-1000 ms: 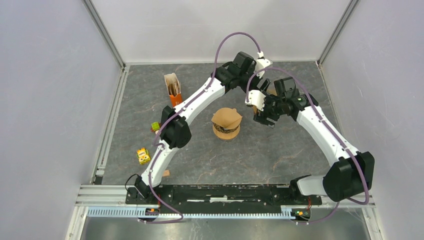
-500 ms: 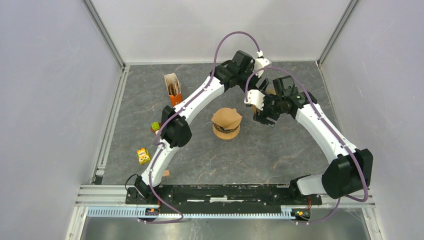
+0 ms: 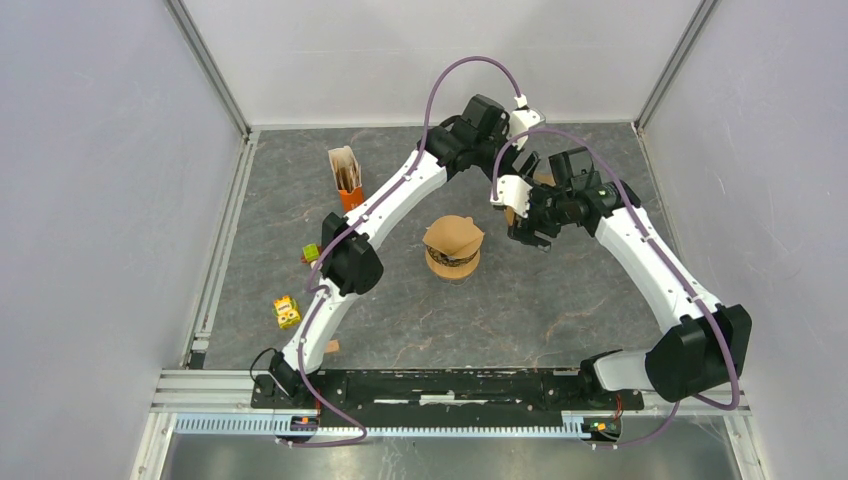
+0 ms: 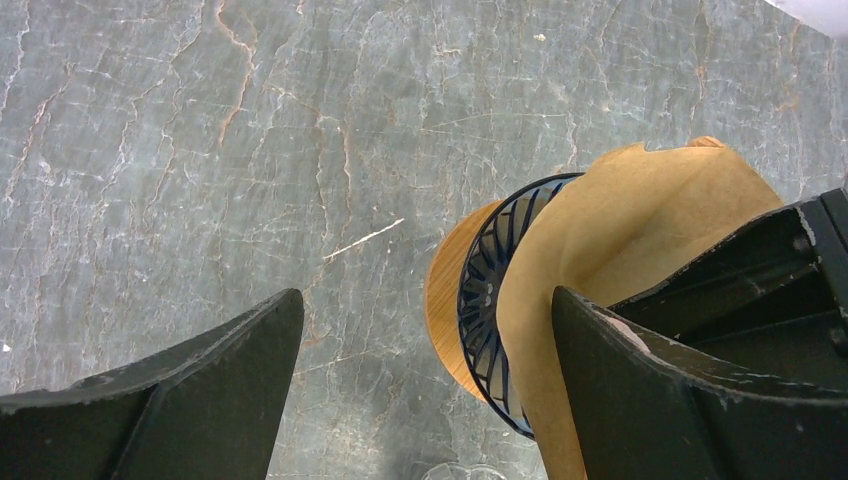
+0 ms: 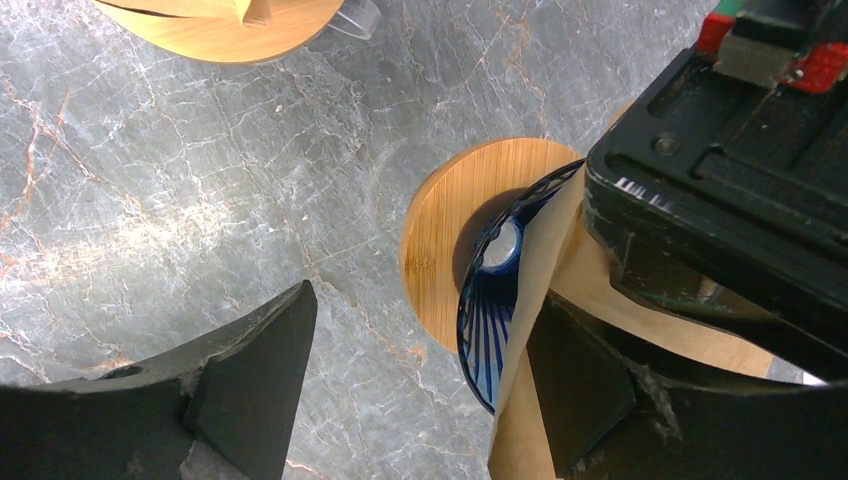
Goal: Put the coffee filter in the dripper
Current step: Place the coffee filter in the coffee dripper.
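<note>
A blue ribbed dripper (image 4: pixel 488 300) on a round wooden base (image 4: pixel 445 290) stands at the back right of the table. The brown paper coffee filter (image 4: pixel 640 220) sits in it, bulging up over the rim. My left gripper (image 4: pixel 427 295) hangs open above it, its right finger beside the filter's outer face and its left finger over bare table. My right gripper (image 5: pixel 427 292) is open too. Its right finger lies against the filter (image 5: pixel 515 400) at the dripper (image 5: pixel 490 330), its left finger well clear. From above, both grippers (image 3: pixel 523 168) (image 3: pixel 526 232) hide most of this dripper.
A second dripper with a brown filter (image 3: pixel 453 243) stands mid-table, just left of my right gripper. An orange holder with papers (image 3: pixel 345 180), a green cube (image 3: pixel 311 252) and a yellow box (image 3: pixel 287 312) lie to the left. Walls close in the back and both sides.
My left gripper has opened a little wider and risen slightly. The right gripper has risen a touch, its jaws unchanged.
</note>
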You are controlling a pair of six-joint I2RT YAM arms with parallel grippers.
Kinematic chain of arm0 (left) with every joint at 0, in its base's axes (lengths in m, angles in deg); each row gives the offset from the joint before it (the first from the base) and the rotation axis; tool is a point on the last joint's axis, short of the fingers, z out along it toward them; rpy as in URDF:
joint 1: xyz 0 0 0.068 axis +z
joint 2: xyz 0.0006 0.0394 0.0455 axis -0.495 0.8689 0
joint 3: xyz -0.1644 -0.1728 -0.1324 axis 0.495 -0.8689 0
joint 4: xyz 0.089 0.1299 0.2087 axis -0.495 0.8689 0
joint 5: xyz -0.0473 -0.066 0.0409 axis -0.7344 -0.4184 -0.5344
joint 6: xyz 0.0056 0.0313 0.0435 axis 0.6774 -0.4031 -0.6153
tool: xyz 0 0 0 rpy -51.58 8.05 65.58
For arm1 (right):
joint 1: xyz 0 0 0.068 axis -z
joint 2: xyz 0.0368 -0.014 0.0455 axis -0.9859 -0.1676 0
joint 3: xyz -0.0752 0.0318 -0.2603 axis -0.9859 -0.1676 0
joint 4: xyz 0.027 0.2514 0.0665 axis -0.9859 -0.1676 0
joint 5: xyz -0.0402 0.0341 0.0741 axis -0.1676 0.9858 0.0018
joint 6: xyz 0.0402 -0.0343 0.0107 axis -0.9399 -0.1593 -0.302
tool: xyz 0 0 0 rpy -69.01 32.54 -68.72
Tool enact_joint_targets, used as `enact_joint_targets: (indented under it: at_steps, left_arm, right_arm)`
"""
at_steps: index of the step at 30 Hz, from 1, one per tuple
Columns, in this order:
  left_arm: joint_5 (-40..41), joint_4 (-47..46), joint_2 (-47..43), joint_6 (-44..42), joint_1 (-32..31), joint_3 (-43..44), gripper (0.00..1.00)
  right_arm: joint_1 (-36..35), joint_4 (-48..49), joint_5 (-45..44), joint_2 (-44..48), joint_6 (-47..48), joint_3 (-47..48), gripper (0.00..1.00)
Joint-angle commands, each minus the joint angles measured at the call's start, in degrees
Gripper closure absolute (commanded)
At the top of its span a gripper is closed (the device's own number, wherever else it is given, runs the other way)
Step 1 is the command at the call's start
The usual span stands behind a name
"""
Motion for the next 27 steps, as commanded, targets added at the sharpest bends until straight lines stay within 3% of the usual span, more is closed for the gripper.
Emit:
enact_joint_targets:
  at_steps: [1, 27]
  left_arm:
    - [-3.8, 0.0, -3.2, -0.7, -1.0, 2.8, 0.00]
    - [-3.2, 0.3, -7.0, 2.2, -0.1, 4.6, 0.00]
  right_arm:
    - [0.9, 0.4, 1.4, 0.9, 0.2, 2.1, 0.19]
    - [5.8, -0.1, 8.1, 4.0, -1.0, 3.9, 0.17]
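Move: The open coffee filter already hangs between the facing fingers of both hands over the empty dripper. From the right hand that dripper lies about 3 cm ahead, 4 cm to the left and 8 cm below. From the left hand it is some 7 cm back, 3 cm to the right and 11 cm down. The dripper already lined with a filter stands roughly 18 cm left of the right hand, 4 cm back and 9 cm below. The filter stays caught between one finger of each hand as both hands, after nearly holding still for about half a second, lift away from the empty dripper. The left climbs about 5 cm, easing slightly back; the right rises some 2.5 cm, drifts 1 cm right and rolls about 5 degrees, its left side up. Both grippers stay wide open. ##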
